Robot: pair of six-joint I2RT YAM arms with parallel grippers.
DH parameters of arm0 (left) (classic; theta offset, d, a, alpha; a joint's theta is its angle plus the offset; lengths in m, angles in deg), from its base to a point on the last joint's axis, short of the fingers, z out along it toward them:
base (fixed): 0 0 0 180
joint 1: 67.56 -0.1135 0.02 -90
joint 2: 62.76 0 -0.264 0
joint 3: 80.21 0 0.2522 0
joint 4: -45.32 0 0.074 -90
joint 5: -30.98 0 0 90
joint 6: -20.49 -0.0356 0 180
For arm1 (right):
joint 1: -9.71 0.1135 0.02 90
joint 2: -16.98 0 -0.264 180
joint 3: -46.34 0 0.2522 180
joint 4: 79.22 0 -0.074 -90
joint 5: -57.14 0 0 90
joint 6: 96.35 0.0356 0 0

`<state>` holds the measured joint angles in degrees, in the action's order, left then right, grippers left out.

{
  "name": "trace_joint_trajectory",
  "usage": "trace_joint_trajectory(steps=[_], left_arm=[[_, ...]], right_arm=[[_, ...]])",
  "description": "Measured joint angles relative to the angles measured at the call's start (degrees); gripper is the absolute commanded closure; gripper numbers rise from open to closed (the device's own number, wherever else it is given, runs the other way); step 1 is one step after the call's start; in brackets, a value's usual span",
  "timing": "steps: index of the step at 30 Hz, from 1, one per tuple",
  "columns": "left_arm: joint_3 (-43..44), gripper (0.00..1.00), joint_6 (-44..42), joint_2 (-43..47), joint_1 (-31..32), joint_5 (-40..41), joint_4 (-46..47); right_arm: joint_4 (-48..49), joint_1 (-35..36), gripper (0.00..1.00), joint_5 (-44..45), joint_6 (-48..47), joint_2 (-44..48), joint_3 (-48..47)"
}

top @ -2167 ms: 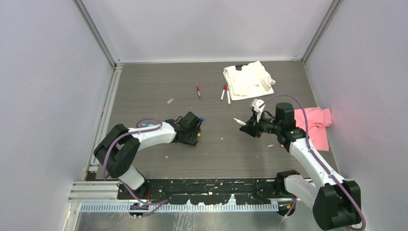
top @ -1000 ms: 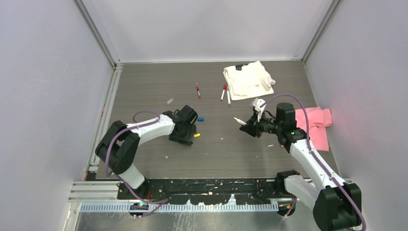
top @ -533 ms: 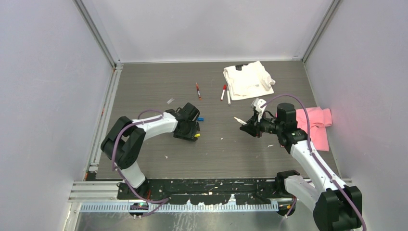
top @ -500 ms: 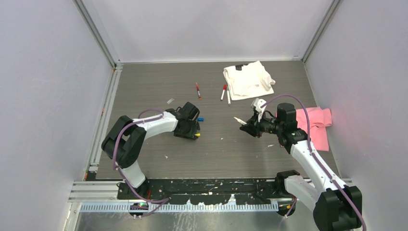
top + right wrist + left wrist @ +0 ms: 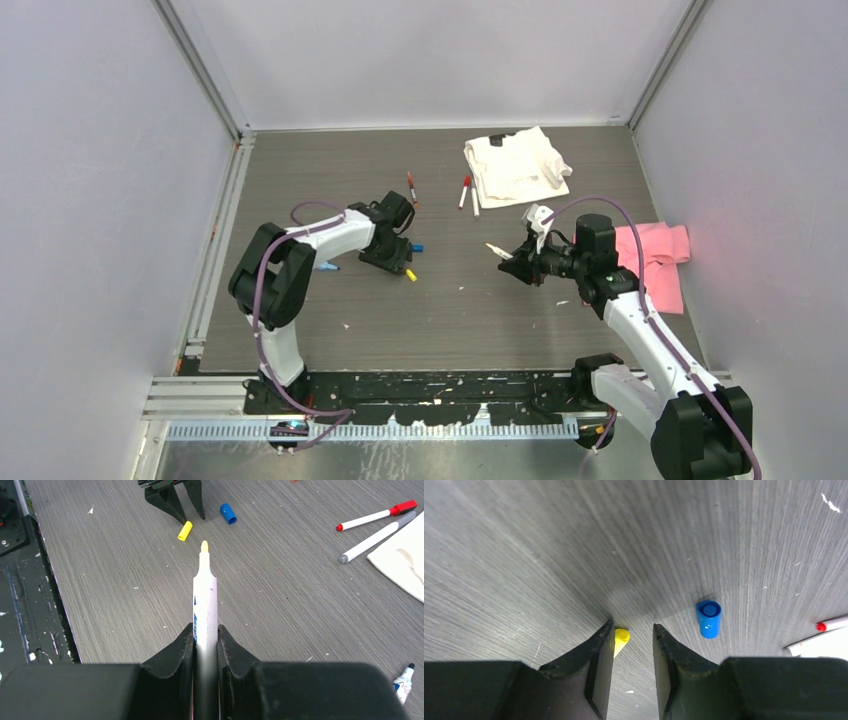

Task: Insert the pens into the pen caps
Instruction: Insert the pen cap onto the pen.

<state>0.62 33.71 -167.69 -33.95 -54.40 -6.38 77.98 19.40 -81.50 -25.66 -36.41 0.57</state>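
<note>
My right gripper (image 5: 205, 627) is shut on a white pen with a yellow tip (image 5: 205, 587), held level above the table and pointing left; in the top view it is the pen (image 5: 494, 249) in the right gripper (image 5: 510, 262). A yellow cap (image 5: 621, 639) lies on the table, half behind one of my left gripper's fingers (image 5: 600, 666). The left gripper (image 5: 632, 626) stands low over it, jaws apart, nothing between them. A blue cap (image 5: 708, 618) lies to its right. In the top view the yellow cap (image 5: 410, 274) and blue cap (image 5: 417, 247) flank the left gripper (image 5: 400, 266).
A dark red pen (image 5: 411, 187), a red-capped pen (image 5: 464, 192) and a grey-tipped pen (image 5: 474, 201) lie further back. A white cloth (image 5: 515, 165) is at the back right, a pink cloth (image 5: 660, 262) by the right arm. A light blue cap (image 5: 325, 267) lies just right of the left arm's elbow.
The left arm has swung its wrist toward the back, uncovering a light blue cap on the table. The yellow cap has shifted slightly. The right arm and its pen have not moved.
</note>
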Motion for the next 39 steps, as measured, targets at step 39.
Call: trace_joint_trajectory(steps=[39], left_arm=[[9.09,0.99,-13.51,-6.05,4.17,-1.22,-12.37]], right_arm=[[1.77,0.02,0.99,-2.8,1.79,0.72,1.7]])
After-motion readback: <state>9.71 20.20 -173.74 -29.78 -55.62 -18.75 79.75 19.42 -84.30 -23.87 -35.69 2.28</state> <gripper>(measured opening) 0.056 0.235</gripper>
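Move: The yellow cap lies on the table beside the left fingertips, about 2 cm back and 1 cm right of that hand's point and 1 cm below. The blue cap is some 3 cm ahead of the left hand and 2 cm to its right. From the right hand, holding the uncapped pen, the yellow cap is roughly 19 cm left, 5 cm ahead and 15 cm below. Left hand slides back about 3.5 cm and slightly right, turning clockwise, and closes to pinch the yellow cap. ##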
